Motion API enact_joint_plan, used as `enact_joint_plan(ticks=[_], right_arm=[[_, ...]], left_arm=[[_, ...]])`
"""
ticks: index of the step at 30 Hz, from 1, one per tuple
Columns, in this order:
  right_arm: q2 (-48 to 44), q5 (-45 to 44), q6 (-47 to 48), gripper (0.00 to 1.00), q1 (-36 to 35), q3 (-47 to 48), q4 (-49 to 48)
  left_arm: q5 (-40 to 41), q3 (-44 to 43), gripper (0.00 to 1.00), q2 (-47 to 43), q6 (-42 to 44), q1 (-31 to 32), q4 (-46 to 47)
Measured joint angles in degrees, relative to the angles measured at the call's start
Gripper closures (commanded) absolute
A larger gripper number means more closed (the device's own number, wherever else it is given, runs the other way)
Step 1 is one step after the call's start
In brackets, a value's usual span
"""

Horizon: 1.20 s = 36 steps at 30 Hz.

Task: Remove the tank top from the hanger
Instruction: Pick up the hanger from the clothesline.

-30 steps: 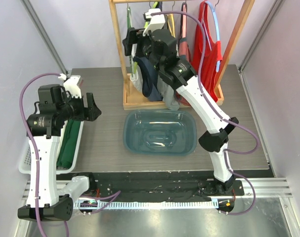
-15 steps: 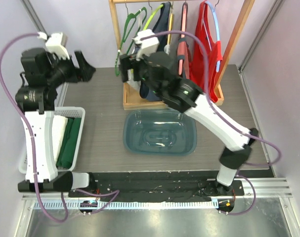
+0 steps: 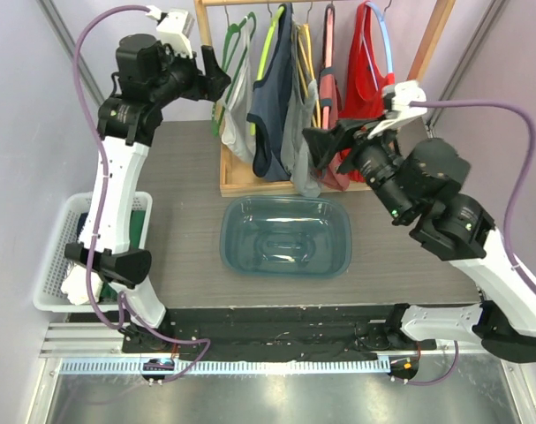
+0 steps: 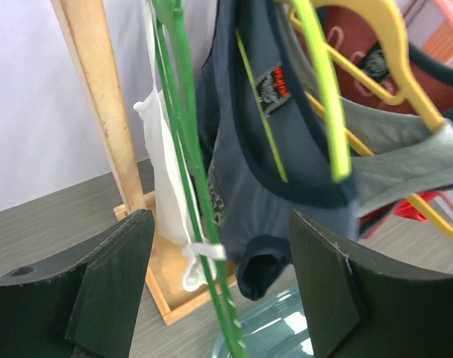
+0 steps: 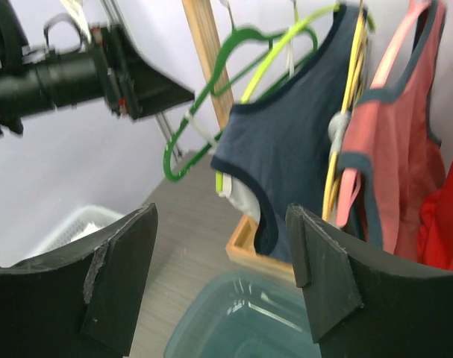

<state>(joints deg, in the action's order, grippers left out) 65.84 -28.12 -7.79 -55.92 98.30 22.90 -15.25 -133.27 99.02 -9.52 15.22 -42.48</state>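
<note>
Several tank tops hang on hangers from the wooden rack [image 3: 213, 106]: white on a green hanger [image 3: 235, 97], navy [image 3: 272, 106] on a lime hanger, then grey, pink and red [image 3: 365, 79]. My left gripper [image 3: 215, 78] is open, high at the rack's left end. In the left wrist view the green hanger [image 4: 187, 171] and the white top [image 4: 163, 186] lie between its fingers [image 4: 220, 276] without touching, with the navy top [image 4: 248, 171] behind. My right gripper [image 3: 325, 141] is open and empty in front of the rack, facing the navy top [image 5: 301, 142].
A teal plastic tub [image 3: 285, 237] sits on the table in front of the rack's wooden base [image 3: 250, 184]. A white basket [image 3: 51, 278] with folded clothes stands at the left edge. The left arm's upright link rises beside the basket.
My left arm has swung up from beside the basket to the rack's left end. My right arm has drawn back from the hangers to the right.
</note>
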Motion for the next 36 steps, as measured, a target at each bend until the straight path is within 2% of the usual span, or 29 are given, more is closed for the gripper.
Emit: enact_joint_plan(ticks=[8,12,19,22,23,26,31,35,36], right_arm=[[1.9,0.3,-2.6,0.28,0.0,-6.4,4.3],[2.5,0.8,-3.4,0.30,0.0,-6.6,5.8],[1.6,0.8,-4.2,0.32,0.0,-6.6,6.0],[1.2,0.9,-4.4,0.34,0.0,-6.6,6.1],[1.1,0.9,-4.5,0.35,0.0,-6.6,6.1],[0.4,1.1,-4.5,0.38,0.0,-6.6,6.1],[-0.3,1.3,-4.7,0.45,0.0,-6.6,6.1],[-0.3,1.4,-4.8,0.52,0.0,-6.7,6.1],[-0.3,1.4,-4.8,0.54,0.0,-6.7,6.1]], left_arm=[[4.8,0.5,0.27,3.2,3.3,2.1,2.0],[7.0,0.5,0.37,4.0,5.5,4.7,3.6],[8.7,0.6,0.41,6.5,6.9,6.4,4.1],[9.7,1.2,0.51,6.7,7.1,6.4,4.1],[9.8,1.3,0.59,6.7,7.1,6.4,4.1],[10.4,2.1,0.71,6.7,7.1,6.4,4.2],[11.6,3.1,0.83,6.7,7.2,6.4,4.2],[12.5,3.2,1.00,6.7,7.5,6.4,4.4],[12.7,3.2,1.00,6.7,7.6,6.4,4.5]])
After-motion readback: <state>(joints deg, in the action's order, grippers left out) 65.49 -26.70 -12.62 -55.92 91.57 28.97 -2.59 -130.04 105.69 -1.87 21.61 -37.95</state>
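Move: The green hanger's near arm is some 5 cm ahead of the left hand, 3 cm to its right and 6 cm lower. The white tank top on that hanger hangs about 12 cm ahead, 5 cm right and 15 cm below; the navy top is about 8 cm ahead, 11 cm right and 10 cm below. The rack's wooden post stands roughly 15 cm straight ahead. From the right hand, the hanger's near arm is about 18 cm ahead, 16 cm left and 8 cm lower. The green hanger's near arm is taken between the left fingers: that hand sinks about 6 cm while easing forward some 5 cm and a little right, rolls its left side up about 10 degrees, then pinches it nearly shut. The empty right hand drops about 8 cm, drifts slightly left and tips down, then creeps back up a little, its fingers partly closing. ##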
